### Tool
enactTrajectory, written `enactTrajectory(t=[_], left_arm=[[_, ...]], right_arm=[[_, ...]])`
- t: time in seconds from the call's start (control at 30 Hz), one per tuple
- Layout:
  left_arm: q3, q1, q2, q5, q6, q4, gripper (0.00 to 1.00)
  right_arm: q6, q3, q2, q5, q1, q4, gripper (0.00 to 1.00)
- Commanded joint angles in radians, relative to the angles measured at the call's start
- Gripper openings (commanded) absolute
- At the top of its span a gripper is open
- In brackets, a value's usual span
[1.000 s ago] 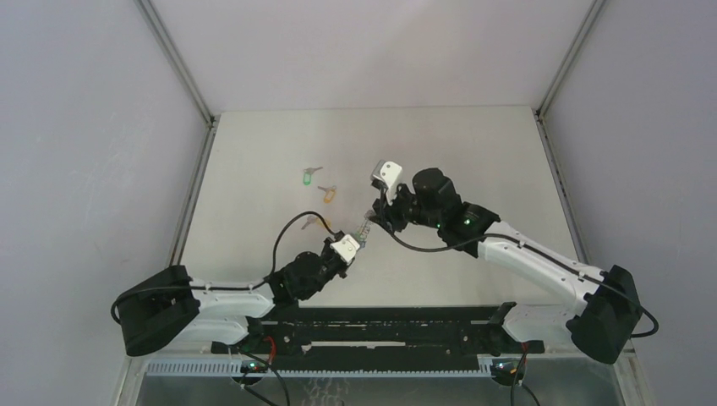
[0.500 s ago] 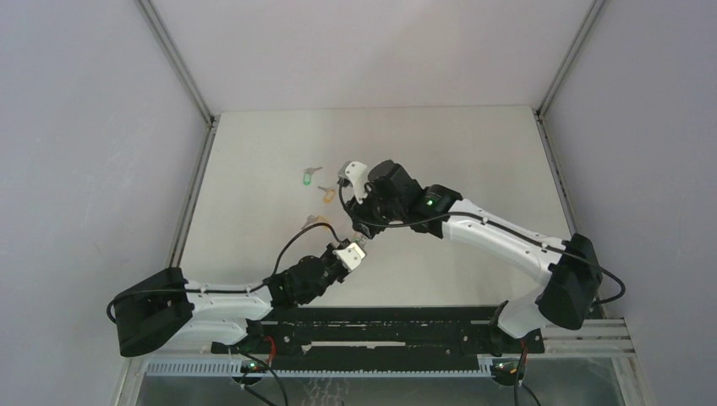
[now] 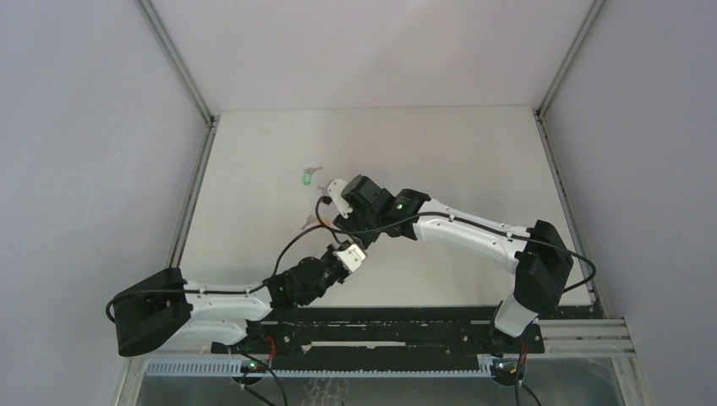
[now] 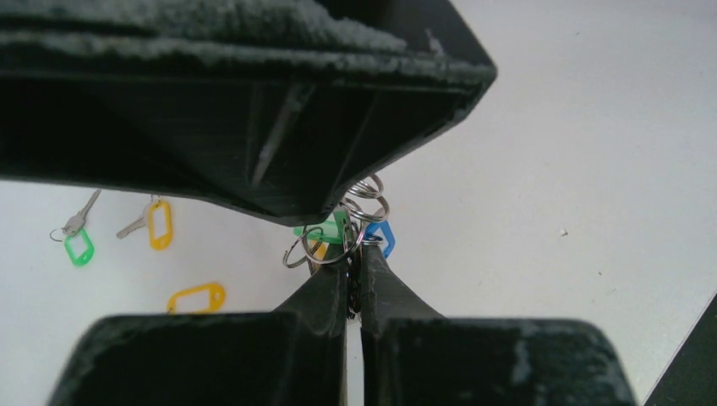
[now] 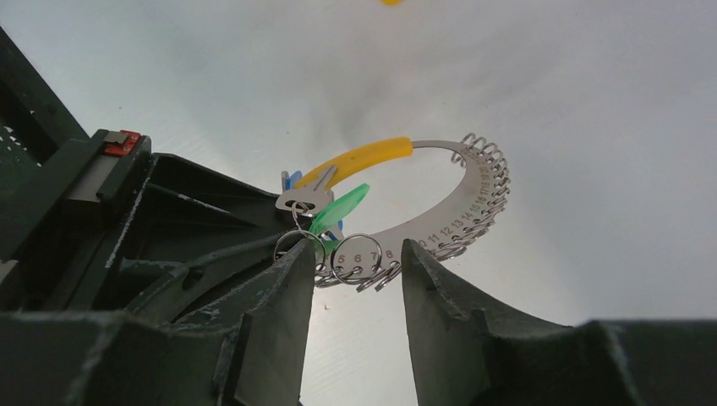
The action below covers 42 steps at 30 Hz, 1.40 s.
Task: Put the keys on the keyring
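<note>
My left gripper [image 4: 353,254] is shut on the keyring [image 4: 365,199] and holds it above the table. In the right wrist view the keyring [image 5: 440,228] is a curved silver numbered band with several small split rings, a yellow section, and a green and a blue tag. My right gripper [image 5: 359,249] is open, its jaws on either side of the split rings. The two grippers meet in the top view, left [image 3: 351,250] and right [image 3: 345,228]. On the table lie a green-tagged key [image 4: 79,245], an orange-tagged key [image 4: 158,223] and another orange tag [image 4: 196,298].
In the top view the green-tagged key [image 3: 308,178] lies beyond the grippers and one orange key [image 3: 313,222] shows beside the right wrist; the other is hidden under that arm. The table's front edge [image 3: 194,186] runs nearby.
My right arm has swung left and down from mid-table to the left gripper, and its jaws now straddle the keyring. It covers one orange key. The left gripper has barely moved.
</note>
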Motion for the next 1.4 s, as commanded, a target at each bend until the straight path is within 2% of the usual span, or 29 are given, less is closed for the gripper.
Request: enactTrajectory(t=[0.0,0.53,1.1,1.37], left_arm=[[0.067,-0.006,-0.027,-0.027,0.015,0.070,0.00],[0.065,-0.010,-0.027,-0.045,0.013,0.070,0.00],[0.064,-0.010,-0.010,-0.063,0.009,0.068,0.00],[0.062,-0.010,-0.007,-0.068,0.009,0.069,0.00]], right_arm=[[-0.018,0.068,0.003,0.055,0.021,-0.011,0.42],[-0.057,0.134,0.080,0.116,0.066,-0.082,0.37],[-0.067,0.149,0.028,0.205,0.062,-0.135,0.10],[-0.058,0.146,0.007,0.215,0.049,-0.154,0.05]])
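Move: The small wire loop near the 7 on the metal keyring hangs just off the right fingertips, about 1 cm ahead, 1 cm left and 1 cm below. The green tag is roughly 3 cm left, 1 cm farther out and 3 cm lower than the right hand; the yellow sleeve about 3 cm ahead, 4 cm left, 5 cm down. From the left hand, gripping the keyring's end, the loop lies some 2 cm ahead, 2 cm right and 2 cm up. The wire loop gets pinched between the right fingertips: the right hand eases roughly 1 cm left and slightly down onto the loop, its left side dipping about 10 degrees. The half-open fingers then shut almost fully while the hand drifts back right by about 1.5 cm and a little forward and up. The left hand stays put, keeping its grip on the keyring. ##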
